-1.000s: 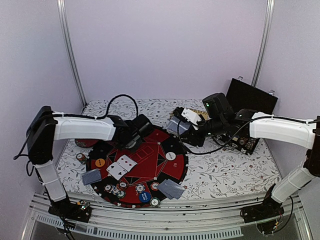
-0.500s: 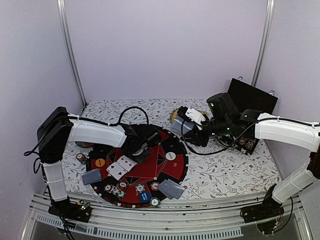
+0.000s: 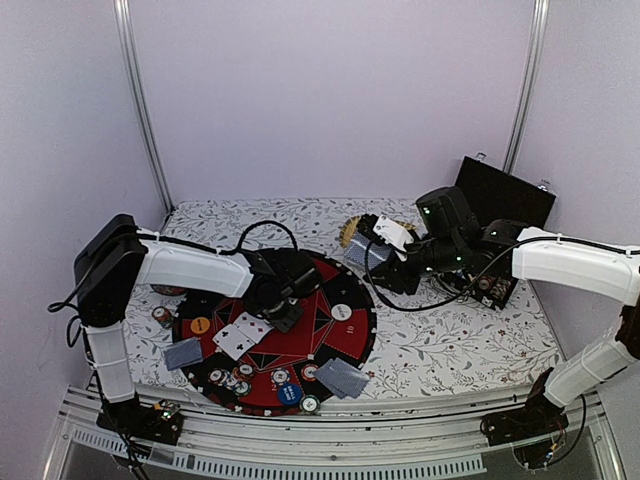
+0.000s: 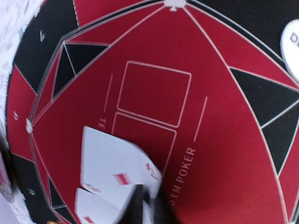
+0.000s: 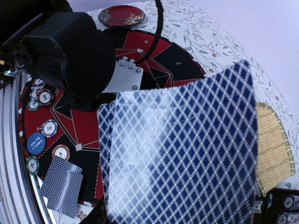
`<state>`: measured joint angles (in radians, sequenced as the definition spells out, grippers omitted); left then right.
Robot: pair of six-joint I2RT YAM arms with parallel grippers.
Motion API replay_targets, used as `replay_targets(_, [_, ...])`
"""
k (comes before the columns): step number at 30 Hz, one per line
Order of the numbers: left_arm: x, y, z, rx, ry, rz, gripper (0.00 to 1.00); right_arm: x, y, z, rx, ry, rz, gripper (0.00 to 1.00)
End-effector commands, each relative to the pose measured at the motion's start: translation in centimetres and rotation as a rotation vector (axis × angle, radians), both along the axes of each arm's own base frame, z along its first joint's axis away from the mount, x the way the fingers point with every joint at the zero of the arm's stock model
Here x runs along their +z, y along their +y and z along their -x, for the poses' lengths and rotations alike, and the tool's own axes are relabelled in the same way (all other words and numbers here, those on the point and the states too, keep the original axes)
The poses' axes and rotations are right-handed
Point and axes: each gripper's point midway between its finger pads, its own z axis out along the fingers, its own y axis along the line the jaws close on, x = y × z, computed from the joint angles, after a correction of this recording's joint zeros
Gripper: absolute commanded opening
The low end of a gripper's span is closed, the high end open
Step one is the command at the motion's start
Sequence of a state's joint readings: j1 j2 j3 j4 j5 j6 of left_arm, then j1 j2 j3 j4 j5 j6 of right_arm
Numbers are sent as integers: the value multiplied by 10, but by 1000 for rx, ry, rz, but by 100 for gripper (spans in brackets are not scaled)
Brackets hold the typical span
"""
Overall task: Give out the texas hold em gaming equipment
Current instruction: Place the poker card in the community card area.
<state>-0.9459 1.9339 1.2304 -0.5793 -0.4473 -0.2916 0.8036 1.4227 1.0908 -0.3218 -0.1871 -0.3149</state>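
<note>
On the round red-and-black poker mat (image 3: 330, 345) lie two face-up cards (image 3: 240, 335). Just right of them, low over the mat, my left gripper (image 3: 285, 316) is opening at a white playing card (image 4: 119, 163) with red pips. Its dark fingertips (image 4: 135, 207) have parted at that card's corner. My right gripper (image 3: 375, 258) hovers over the mat's far right edge, shut on a fanned deck (image 5: 182, 154) with blue diamond backs that hides its fingers. Chips (image 3: 240, 380) and a blue button (image 3: 289, 393) sit along the mat's near rim.
Face-down card pairs lie at the mat's left (image 3: 183, 353) and near right (image 3: 342, 378). A white dealer button (image 3: 341, 312) and an orange one (image 3: 200, 325) are on the mat. The red dish (image 5: 120, 15), straw tray (image 5: 273, 149) and open black case (image 3: 500, 195) stand behind.
My left arm has swung from the mat's far edge down to its middle, beside the two face-up cards. The right gripper with the deck has drifted slightly right.
</note>
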Motion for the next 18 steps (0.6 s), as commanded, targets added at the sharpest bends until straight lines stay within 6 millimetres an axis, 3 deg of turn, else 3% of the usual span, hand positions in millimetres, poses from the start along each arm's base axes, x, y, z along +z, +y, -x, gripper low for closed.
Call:
replay_targets(1, [-6,-8,12,-20,45,32,24,9,-5,-1,-10,-30,-15,44])
replay_targets(5, [13,-17,14,-23,53,101,41,11,-6,-1,-12,-33,-16,44])
replay_targets(12, [60,-32,29,-98,82,253,48,10,-5,-1,-3,-29,-17,44])
replay_targets(15, [94,-33,32,-122,48,330,55,10,-2,1,8,-25,-20,44])
replay_targets(18, [147,-36,26,-133,-41,492,69,8,-1,0,13,-18,-17,44])
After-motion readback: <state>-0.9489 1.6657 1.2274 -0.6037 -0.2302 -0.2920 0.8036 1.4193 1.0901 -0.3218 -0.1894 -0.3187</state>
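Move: The poker card pinched in my left fingers, by its near-right end, has its middle about 2 cm ahead and 3 cm left of them, barely 1 cm lower. From those fingers, the second laid card is some 7 cm left and 1 cm back, and the first is 11 cm left and 5 cm back. An empty card outline is about 6 cm ahead and 3 cm right, and the dealer button 14 cm right and 3 cm ahead. From my right hand, the pinched card lies roughly 23 cm left, 4 cm ahead and 19 cm below. I spread my left fingers to let go of the third card beside the two laid ones, easing back a little as they open. Then I lift the hand away from it, about 9 cm up, drifting some 3 cm to the right and 2 cm back, while it rolls nearly 20 degrees, left side down. My right hand stays put, still gripping the deck. ##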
